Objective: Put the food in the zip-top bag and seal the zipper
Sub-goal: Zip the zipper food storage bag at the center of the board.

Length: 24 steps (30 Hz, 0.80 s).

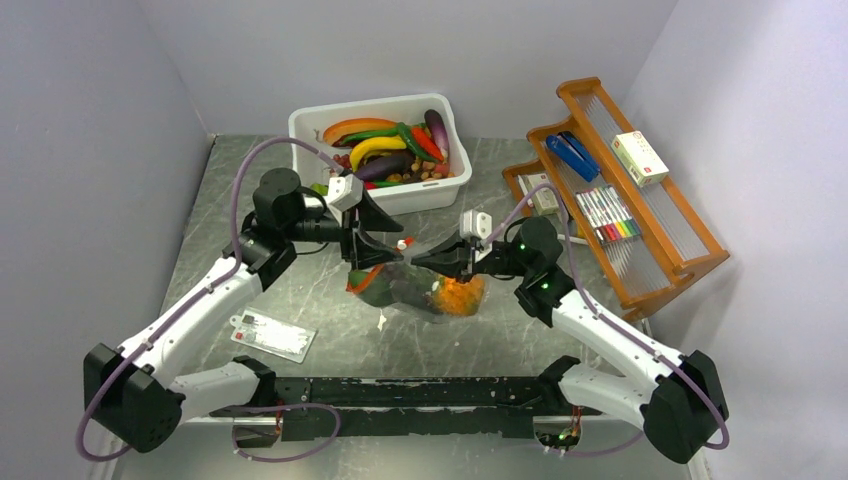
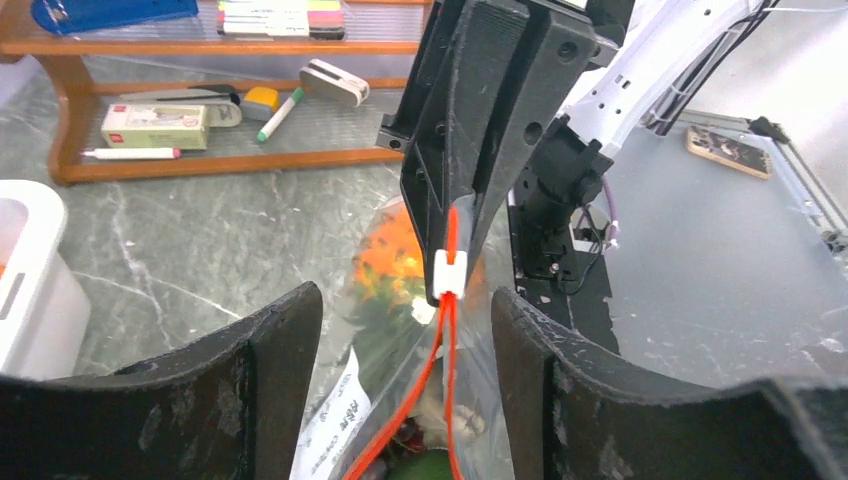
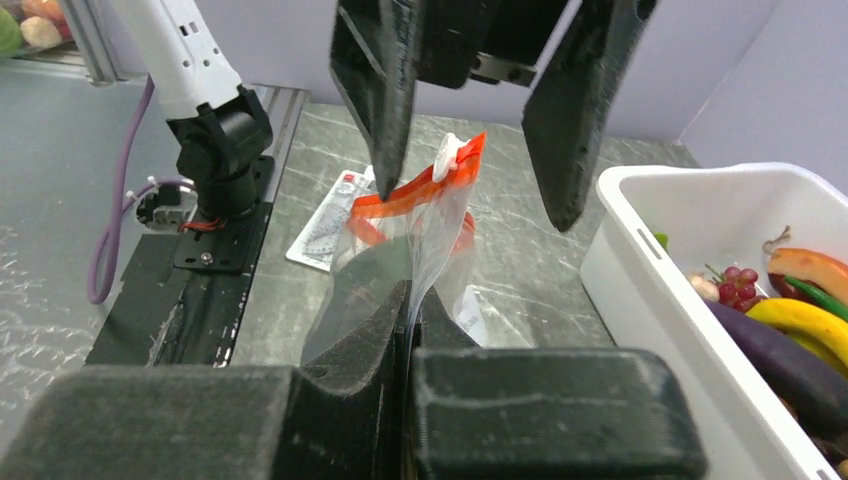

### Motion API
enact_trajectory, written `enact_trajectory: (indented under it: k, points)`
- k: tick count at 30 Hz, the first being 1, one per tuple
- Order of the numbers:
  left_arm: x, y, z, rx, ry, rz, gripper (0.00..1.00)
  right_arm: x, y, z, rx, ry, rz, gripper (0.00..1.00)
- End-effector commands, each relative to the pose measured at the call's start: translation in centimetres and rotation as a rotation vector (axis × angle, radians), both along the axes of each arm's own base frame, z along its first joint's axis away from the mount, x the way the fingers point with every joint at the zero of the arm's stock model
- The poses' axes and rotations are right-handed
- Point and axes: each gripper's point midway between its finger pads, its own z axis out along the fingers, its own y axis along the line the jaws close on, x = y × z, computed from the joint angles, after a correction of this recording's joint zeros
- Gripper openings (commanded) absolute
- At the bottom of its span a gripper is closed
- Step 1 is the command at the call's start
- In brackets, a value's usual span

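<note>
The clear zip-top bag [image 1: 425, 295] hangs over the middle of the table. Inside it is food: an orange pineapple [image 1: 462, 296] [image 2: 392, 255] and a green piece [image 2: 440, 468]. My right gripper [image 3: 412, 298] [image 1: 422, 263] is shut on the bag's clear edge. My left gripper [image 2: 405, 300] [image 1: 378, 240] is open, its fingers either side of the orange-red zipper [image 2: 440, 350] [image 3: 415, 192] and touching nothing. The white slider [image 2: 450, 272] [image 3: 447, 155] sits on the strip. Below the slider, the two strands stand apart.
A white tub [image 1: 300, 125] [image 3: 640, 235] of toy vegetables stands at the back. A wooden rack [image 1: 640, 215] [image 2: 200, 160] with pens and boxes is on the right. A white card [image 1: 272, 335] lies front left, beside the black base plate [image 1: 420, 395].
</note>
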Motion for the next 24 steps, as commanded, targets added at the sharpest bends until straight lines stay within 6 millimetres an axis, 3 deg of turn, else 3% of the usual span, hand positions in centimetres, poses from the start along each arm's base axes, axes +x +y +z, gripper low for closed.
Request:
enact_trajectory:
  k: [1, 8, 14, 19, 24]
  points:
    - [-0.2, -0.5, 1.7, -0.054, -0.015, -0.056, 0.61, -0.3, 0.4, 2.6, 0.056, -0.109, 0.006, 0.0]
    - [-0.7, -0.7, 1.7, -0.072, 0.014, -0.092, 0.54, 0.0, 0.8, 2.3, 0.046, -0.104, -0.013, 0.0]
    - [-0.7, -0.6, 0.0, -0.034, 0.043, -0.087, 0.2, 0.6, 0.6, 2.8, 0.084, -0.102, -0.065, 0.0]
    - [-0.7, -0.5, -1.4, -0.002, 0.066, -0.085, 0.18, 1.0, 0.5, 3.4, 0.125, -0.094, -0.097, 0.0]
    - [-0.8, -0.3, -2.3, 0.022, 0.068, -0.087, 0.09, 1.2, 0.3, 3.2, 0.12, -0.101, -0.116, 0.0]
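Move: The zipper's white slider lies about 3 cm to the right of the left hand point, level with it in depth and height, just past its open fingertips. The avocado in the bag is roughly 18 cm below that hand, 1 cm ahead and 2 cm left; the bagged orange fruit is some 14 cm right, 1 cm ahead and 18 cm below. From the right hand, the slider is about 2 cm ahead, 3 cm left and 3 cm above. Pointing right along the orange zipper, the left hand eases about half a centimetre towards the slider and rises slightly while its wide fingers close almost fully around the strip just left of the slider, then sinks nearly 2 cm with the strip between the fingertips. The right hand keeps its pinch on the bag's film below the strip's right end, shifts just under a centimetre left, then about 1 cm forward, turning some 5 degrees clockwise. ##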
